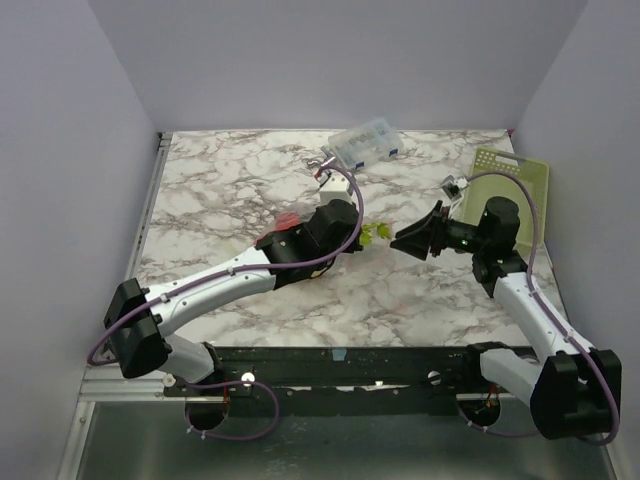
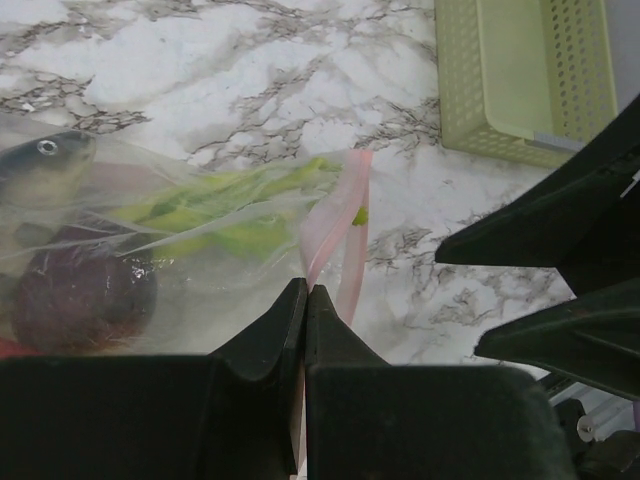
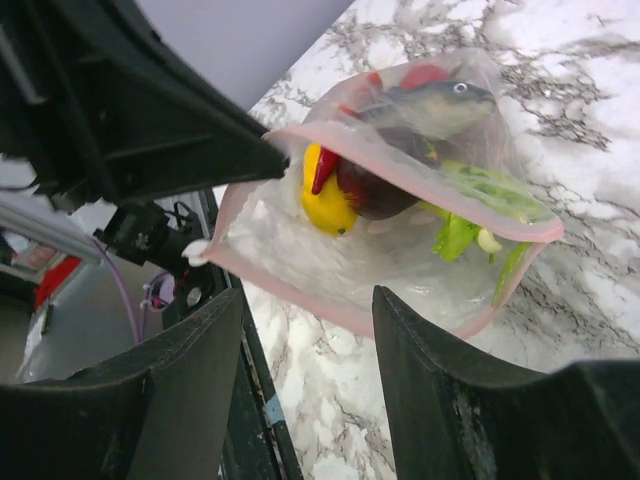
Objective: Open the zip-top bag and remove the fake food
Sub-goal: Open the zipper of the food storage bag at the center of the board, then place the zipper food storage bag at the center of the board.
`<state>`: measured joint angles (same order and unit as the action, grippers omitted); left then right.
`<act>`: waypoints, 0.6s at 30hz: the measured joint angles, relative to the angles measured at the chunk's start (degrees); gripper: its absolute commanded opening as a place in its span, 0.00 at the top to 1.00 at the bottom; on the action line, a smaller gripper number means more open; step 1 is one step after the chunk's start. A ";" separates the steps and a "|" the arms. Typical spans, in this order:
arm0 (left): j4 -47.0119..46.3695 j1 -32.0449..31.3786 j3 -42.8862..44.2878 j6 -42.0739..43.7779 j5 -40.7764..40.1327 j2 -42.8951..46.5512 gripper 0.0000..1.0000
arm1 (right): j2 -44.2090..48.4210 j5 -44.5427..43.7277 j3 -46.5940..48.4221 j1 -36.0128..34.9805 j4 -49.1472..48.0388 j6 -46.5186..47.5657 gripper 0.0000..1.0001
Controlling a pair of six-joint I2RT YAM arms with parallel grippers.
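The zip-top bag (image 3: 330,265) hangs with its pink-rimmed mouth gaping toward the right wrist camera. Inside lies the fake food: a yellow lemon (image 3: 325,205), a red piece, a dark purple piece (image 2: 85,295), a grey fish and green stalks (image 2: 230,215). My left gripper (image 2: 307,292) is shut on the pink zipper strip (image 2: 340,220) and holds one side of the mouth up. My right gripper (image 3: 308,300) stands open just in front of the mouth's lower rim, nothing clamped between its fingers. In the top view the bag (image 1: 372,236) sits mostly beneath the left gripper (image 1: 352,240) and forearm.
A yellow-green perforated basket (image 1: 510,185) stands at the right edge, just behind the right arm. At the back sit a small clear plastic box (image 1: 367,143) and a small metal fitting (image 1: 322,165). Grey walls close in three sides of the marble table (image 1: 230,200).
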<state>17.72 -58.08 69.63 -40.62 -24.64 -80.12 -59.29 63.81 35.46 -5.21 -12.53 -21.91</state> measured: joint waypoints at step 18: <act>-4.76 -3.54 7.41 -6.62 0.13 -8.90 1.00 | -11.08 -11.26 -4.70 -3.69 -9.07 -9.90 0.41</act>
<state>12.95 -61.63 77.03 -47.24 -24.51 -89.01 -70.37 52.56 30.76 -8.91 -21.61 -31.81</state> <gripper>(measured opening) 0.012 0.597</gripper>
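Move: The right hand's open fingers face the bag mouth, whose middle is about 6 cm to their left, 3 cm ahead and 5 cm lower. Inside, the lettuce is some 9 cm left, 4 cm ahead and 8 cm below that hand; the eggplant is level with it, roughly 16 cm left and 9 cm below. The left hand, already pinching the upper zip rim, has the right fingers about 9 cm to its right, level fore and aft, 1 cm lower. The right fingertips go in between the two zip rims as the hand sinks about 6 cm and slides 3 cm forward, still open, rolling some 15 degrees so its forward side dips. The left hand keeps its pinch on the upper rim and draws the bag mouth about 6 cm rightward over them, dipping a little and then lifting. ##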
